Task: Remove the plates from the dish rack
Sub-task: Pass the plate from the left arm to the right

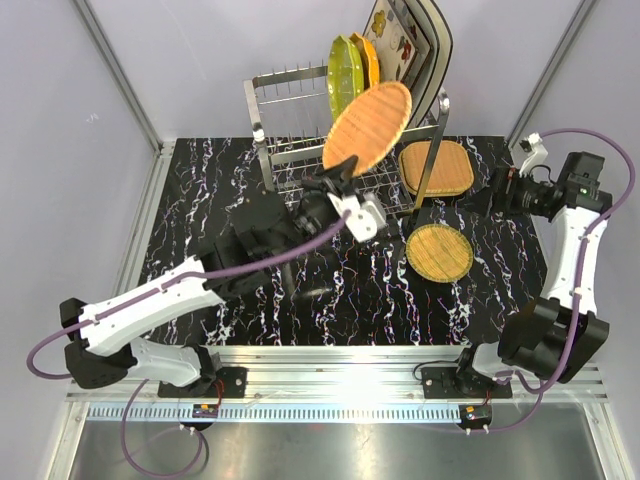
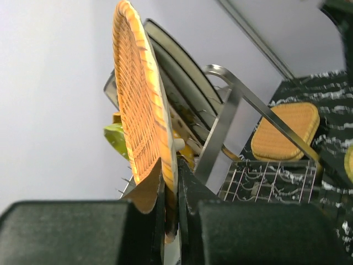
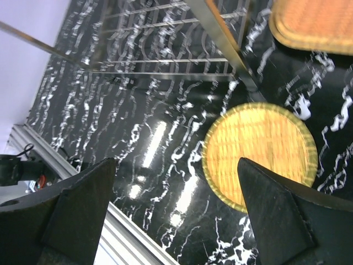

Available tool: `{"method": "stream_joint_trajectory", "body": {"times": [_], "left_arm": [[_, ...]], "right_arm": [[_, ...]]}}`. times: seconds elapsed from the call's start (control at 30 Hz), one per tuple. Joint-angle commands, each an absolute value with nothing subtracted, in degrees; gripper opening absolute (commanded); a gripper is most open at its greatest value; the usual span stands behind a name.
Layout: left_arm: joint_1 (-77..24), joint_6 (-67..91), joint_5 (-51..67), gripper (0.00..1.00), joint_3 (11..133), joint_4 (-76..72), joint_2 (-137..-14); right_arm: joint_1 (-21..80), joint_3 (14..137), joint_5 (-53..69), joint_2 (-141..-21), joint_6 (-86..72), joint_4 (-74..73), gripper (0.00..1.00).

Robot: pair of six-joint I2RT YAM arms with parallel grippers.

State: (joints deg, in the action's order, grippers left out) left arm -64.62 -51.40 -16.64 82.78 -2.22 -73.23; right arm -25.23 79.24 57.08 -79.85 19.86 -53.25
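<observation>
My left gripper (image 1: pixel 335 180) is shut on the lower rim of a round tan woven plate (image 1: pixel 367 125), held on edge above the dish rack (image 1: pixel 290 120). The left wrist view shows that rim (image 2: pixel 140 105) pinched between the fingers of the left gripper (image 2: pixel 172 199). Still standing in the rack are a yellow-green plate (image 1: pixel 343 72), an orange plate (image 1: pixel 368 55) and square cream flowered plates (image 1: pixel 400 45). A squarish woven plate (image 1: pixel 435 167) and a round woven plate (image 1: pixel 439 252) lie on the table. My right gripper (image 1: pixel 483 200) hangs open and empty above the table, with the round woven plate (image 3: pixel 259 154) below it.
The rack's slanted steel side bar (image 2: pixel 259 110) rises just right of the held plate. A metal rail (image 1: pixel 330 385) runs along the near edge of the black marbled tabletop (image 1: pixel 200 200). Pale walls enclose the back and sides.
</observation>
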Motion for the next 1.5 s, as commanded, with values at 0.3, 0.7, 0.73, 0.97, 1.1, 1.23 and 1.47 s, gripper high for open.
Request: {"method": "stream_joint_trajectory", "body": {"times": [0.3, 0.7, 0.73, 0.97, 1.1, 1.23, 1.47], "left_arm": [[-73.21, -67.06, -21.62, 0.00, 71.02, -5.89, -68.64], [-76.64, -69.26, -25.22, 0.00, 61.09, -10.45, -69.52], [-76.99, -69.26, -25.31, 0.00, 60.74, -10.63, -69.87], [-78.40, -70.92, -26.19, 0.00, 58.19, -14.49, -72.85], [-79.01, -73.03, -26.63, 0.00, 57.57, -16.16, -75.05], [-79.19, -74.18, -26.46, 0.00, 57.48, -17.75, -77.08], [-79.10, -75.32, -25.66, 0.00, 57.57, -19.86, -80.33]], "right_arm": [[-25.05, 88.77, 70.66, -76.99, 13.46, -60.21, 0.98], [-25.05, 88.33, 75.85, -76.64, 5.02, -59.07, 0.98], [-25.05, 87.72, 76.81, -76.55, 4.14, -58.63, 0.98], [-24.79, 84.99, 77.87, -76.46, 0.44, -57.65, 0.97], [-23.91, 83.59, 77.43, -76.38, 0.35, -58.62, 0.96], [-21.10, 82.36, 75.85, -76.11, 1.05, -60.47, 0.95], [-14.42, 80.25, 70.32, -75.50, 0.62, -60.47, 0.94]]}}
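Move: The left hand, high up with the wicker plate pinched by its rim (plate's middle about 6 cm ahead, 5 to its right and 2 up), is taking it to the open right gripper, some 26 cm to its right, 8 ahead and 23 lower. The rack's front rail runs about 15 cm ahead of the left hand and 14 below. From the right hand the wicker plate lies some 21 cm left, 2 back and 25 up; the round plate on the table is roughly 25 cm below, 4 ahead, 2 left. Keeping its shut grip on the rim, the left hand sinks about 21 cm, quickly at first and then slower, while drifting right and a little back towards the right gripper and rolling some 35 degrees so that its left side rises. The right hand comes to meet the plate with its fingers staying wide open, first rising and moving left and slightly back, then dipping a little as it goes on left towards the rim, rolling its left side up too and not yet closing on the plate. ##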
